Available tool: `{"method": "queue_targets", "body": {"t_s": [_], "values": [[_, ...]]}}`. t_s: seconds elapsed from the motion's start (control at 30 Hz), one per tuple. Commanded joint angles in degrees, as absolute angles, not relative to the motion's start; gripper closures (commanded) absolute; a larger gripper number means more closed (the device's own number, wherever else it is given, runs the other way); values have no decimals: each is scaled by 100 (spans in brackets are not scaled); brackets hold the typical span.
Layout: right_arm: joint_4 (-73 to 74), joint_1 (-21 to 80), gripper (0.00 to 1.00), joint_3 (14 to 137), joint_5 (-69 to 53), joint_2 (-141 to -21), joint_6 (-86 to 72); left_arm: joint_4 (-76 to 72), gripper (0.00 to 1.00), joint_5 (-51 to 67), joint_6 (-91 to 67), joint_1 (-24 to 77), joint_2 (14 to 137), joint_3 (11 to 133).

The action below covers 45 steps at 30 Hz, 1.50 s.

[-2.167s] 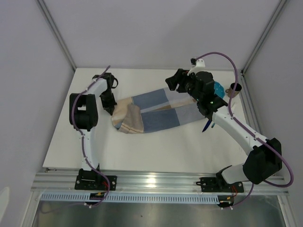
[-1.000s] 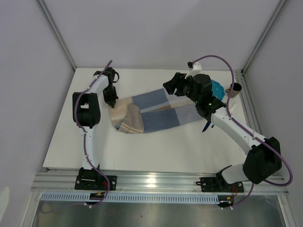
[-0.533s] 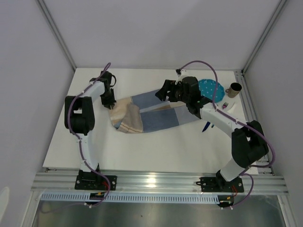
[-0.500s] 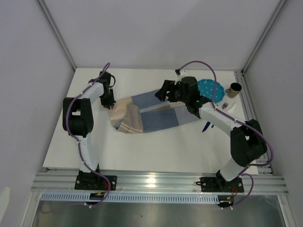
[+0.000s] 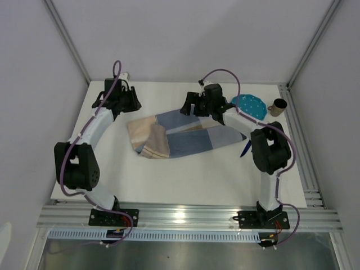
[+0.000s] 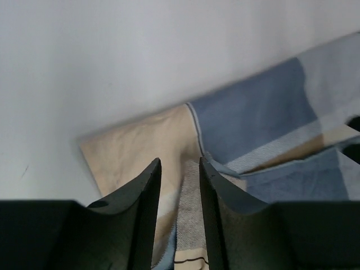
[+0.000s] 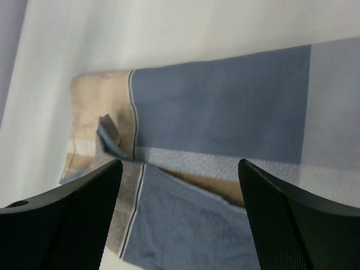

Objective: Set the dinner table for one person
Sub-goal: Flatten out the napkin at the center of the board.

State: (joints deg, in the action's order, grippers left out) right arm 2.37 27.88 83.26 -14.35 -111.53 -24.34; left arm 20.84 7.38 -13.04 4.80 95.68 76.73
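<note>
A blue-and-beige checked placemat (image 5: 180, 135) lies crumpled on the white dinner table (image 5: 197, 180), its left end and lower half folded over themselves. The fold shows in the left wrist view (image 6: 270, 163) and the right wrist view (image 7: 219, 107). My left gripper (image 5: 128, 103) hovers off the mat's far left corner, open by a narrow gap (image 6: 179, 169) with nothing in it. Above the mat's far edge my right gripper (image 5: 190, 107) stands wide open (image 7: 180, 169), holding nothing.
A teal dotted plate (image 5: 251, 106) and a brown cup (image 5: 277, 106) stand at the back right. A blue-handled utensil (image 5: 246, 148) lies by the mat's right end, partly under the right arm. Aluminium rails edge the table (image 5: 185, 214).
My left gripper has opened, let go of the mat's left corner and drawn back to the far left. My right gripper has slid left along the mat's far edge and opened wider, uncovering the plate.
</note>
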Motion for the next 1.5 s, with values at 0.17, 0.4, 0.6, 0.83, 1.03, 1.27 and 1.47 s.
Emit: {"method": "queue_targets", "body": {"t_s": [0.17,0.4,0.6,0.83,1.03,1.27,1.47], "values": [[1798,2768,12,11238,-3295,-13401,-2285,1363,69,1521,-1661,624,8641,7067],[1705,2944,12,11733,-4007,-13843,-2918,1589,71,1258,-1994,703,8552,6767],[1380,3129,14,11558,-4446,-14010,-3260,1696,75,1292,-2179,747,8543,6855],[1204,3269,17,11505,-4895,-14265,-3717,2004,82,1125,-2329,765,8763,6944],[1389,3366,17,11285,-4852,-14124,-3314,1872,83,1142,-2347,791,8605,6873],[1406,3410,66,11215,-4922,-14203,-3305,1890,84,1204,-2364,809,8604,6926],[1538,3436,100,11197,-4878,-14054,-3129,1890,85,1204,-2373,853,8631,6917]]}}
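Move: The napkin's raised fold, near its tan end, lies about 13 cm left of the right hand, 7 cm back towards the robot and 10 cm below. The blue panel on the napkin's far edge is some 3 cm ahead and 4 cm left of that hand, 13 cm down; the flat tan corner lies 26 cm left, level with it. From the left hand the fold is roughly 12 cm right, 6 cm back and 13 cm down. The right fingers close on the napkin's raised fold and pinch it, after the open hand first dips forward and left over the cloth, then swings back and farther left, ending about 13 cm left, 8 cm lower and 6 cm nearer the base, its fingers tipped more steeply down and turned counter-clockwise. The empty left hand rises briefly, sinks again and eases some 5 cm back and 4 cm right, its fingers narrowing. ##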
